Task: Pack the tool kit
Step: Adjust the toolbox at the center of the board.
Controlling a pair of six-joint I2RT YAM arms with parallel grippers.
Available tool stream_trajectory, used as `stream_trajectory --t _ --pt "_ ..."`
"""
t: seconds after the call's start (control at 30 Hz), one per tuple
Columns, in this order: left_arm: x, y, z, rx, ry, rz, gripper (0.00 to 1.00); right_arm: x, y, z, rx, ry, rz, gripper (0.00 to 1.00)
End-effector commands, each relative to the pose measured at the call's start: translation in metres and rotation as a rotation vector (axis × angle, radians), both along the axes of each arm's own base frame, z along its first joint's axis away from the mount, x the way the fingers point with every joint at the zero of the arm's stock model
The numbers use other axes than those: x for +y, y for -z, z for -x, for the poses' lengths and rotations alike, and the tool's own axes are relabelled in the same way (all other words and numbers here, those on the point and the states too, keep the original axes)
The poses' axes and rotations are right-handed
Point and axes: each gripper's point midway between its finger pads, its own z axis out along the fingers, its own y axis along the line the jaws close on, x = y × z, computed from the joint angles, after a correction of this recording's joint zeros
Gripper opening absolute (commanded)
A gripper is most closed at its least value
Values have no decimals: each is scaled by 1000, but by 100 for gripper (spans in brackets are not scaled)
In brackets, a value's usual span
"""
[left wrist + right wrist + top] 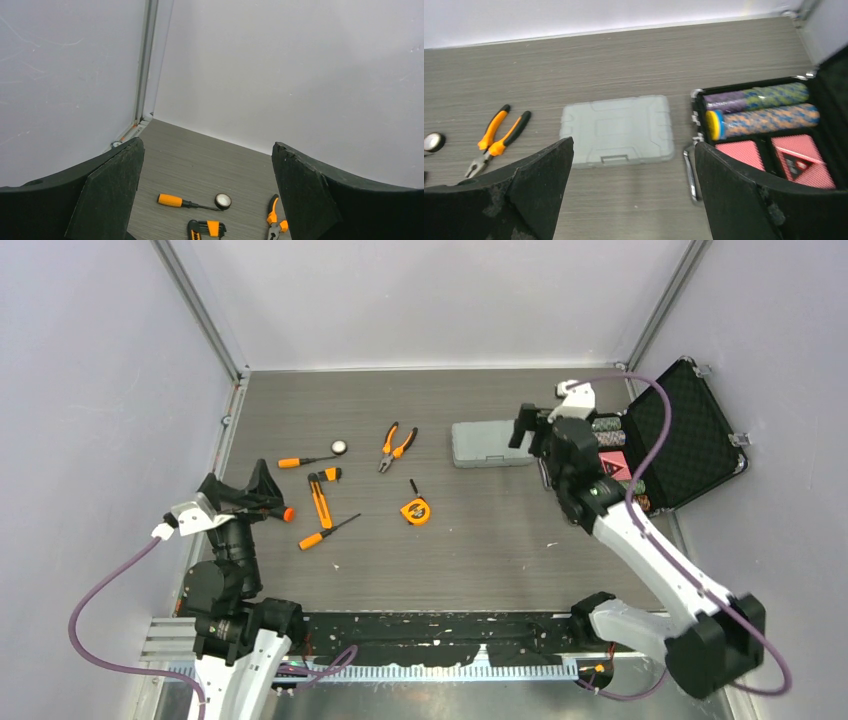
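The tool kit's grey case [488,443] [616,127] lies closed and flat on the table, right of centre. Its tools lie loose to the left: orange-and-black pliers [397,447] [499,136] [274,220], a screwdriver [303,461] [175,201] beside a black tape roll [340,448] [223,201], a hex-key set [320,495] [206,229], a second screwdriver [328,531], and an orange tape measure [416,511]. My left gripper [266,494] [207,145] hovers open at the left of the tools. My right gripper [532,448] [634,145] hangs open well above the case, holding nothing.
A larger black foam-lined case [680,435] [764,132] stands open at the right, a short way from the grey case, with rolls of chips and red card packs inside. A small black bit [413,486] lies by the tape measure. Walls enclose the table on three sides.
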Motion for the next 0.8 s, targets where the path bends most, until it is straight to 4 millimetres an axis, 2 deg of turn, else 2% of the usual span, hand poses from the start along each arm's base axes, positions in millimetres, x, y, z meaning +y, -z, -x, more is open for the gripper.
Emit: stream_trajectory --t 0.0,0.03,0.07,0.1,0.13,0.17,0.2,0.23,0.27,0.3,0.33,0.37,0.4,0.43,0.47,0.5,0.53,0.57,0.6,0.63,0.67,0.7,0.73,0.77 --pt "-4 -8 -1 -33 20 3 99 40 -33 -51 -47 -162 -143 95" --pt "-4 -9 -1 -34 23 2 99 38 -17 -67 -2 -161 -156 95" --pt "-5 -9 -1 -34 24 1 99 39 -26 -78 -8 -197 -175 95" --pt "-4 -9 -1 -32 22 -2 99 41 -8 -92 41 -207 -174 95" --pt "-4 -8 -1 -28 18 -6 99 43 -18 -101 34 -248 -186 95" --pt "-3 -8 -2 -26 14 -9 99 50 0 -112 84 -294 -191 95" --pt "-3 -8 -2 -23 11 -12 99 45 -9 -123 74 -301 -202 95" --pt "-3 -8 -2 -21 8 -16 99 54 9 -132 124 -357 -226 95" --pt "-3 -7 -3 -17 7 -18 99 51 0 -142 105 -377 -241 95" --pt "-3 -7 -3 -17 8 -22 99 60 6 -153 128 -430 -267 95" --pt "-3 -7 -3 -16 9 -25 99 58 9 -159 139 -446 -277 95" --pt "-3 -8 -3 -16 9 -28 99 65 18 -171 162 -491 -288 95" --pt "-3 -8 -3 -16 8 -31 99 67 44 -178 230 -500 -293 95" --pt "-3 -8 -2 -16 7 -33 99 72 41 -183 245 -539 -299 95" --pt "-3 -9 -2 -17 7 -36 99 75 64 -189 293 -558 -293 95" --pt "-2 -9 -2 -18 5 -36 99 78 62 -193 308 -576 -291 95" --pt "-2 -9 -1 -19 4 -38 99 78 81 -199 344 -575 -287 95" --pt "-2 -9 -1 -21 3 -38 99 78 82 -204 349 -572 -282 95" --pt "-2 -9 -1 -21 1 -39 99 77 101 -209 383 -564 -279 95" --pt "-2 -9 -2 -19 1 -40 99 76 102 -213 390 -563 -275 95" --pt "-2 -9 -2 -19 1 -41 99 76 121 -217 426 -561 -270 95" --pt "-2 -8 -2 -16 2 -43 99 76 122 -220 437 -560 -268 95" --pt "-3 -8 -3 -14 4 -44 99 77 138 -221 472 -560 -271 95" --pt "-3 -8 -3 -13 4 -45 99 77 142 -221 495 -561 -274 95"
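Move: The grey toolbox lies flat on the board about 16 cm ahead of the right gripper, some 8 cm to its left and 24 cm below. Around it, also well below the hand, the pliers lie about 15 cm ahead and 29 cm left, and the open black case about 10 cm ahead and 18 cm right. From the idle left gripper the toolbox is roughly 30 cm ahead, 43 cm right and 33 cm down. Swing the right gripper forward about 22 cm, drifting left, over the grey toolbox to around its far edge, and let it sink some 14 cm, mostly in the last part. On the way turn the hand counter-clockwise, roll its left side up and tip the fingers down about 25 degrees. Keep the fingers wide open and touch nothing. ##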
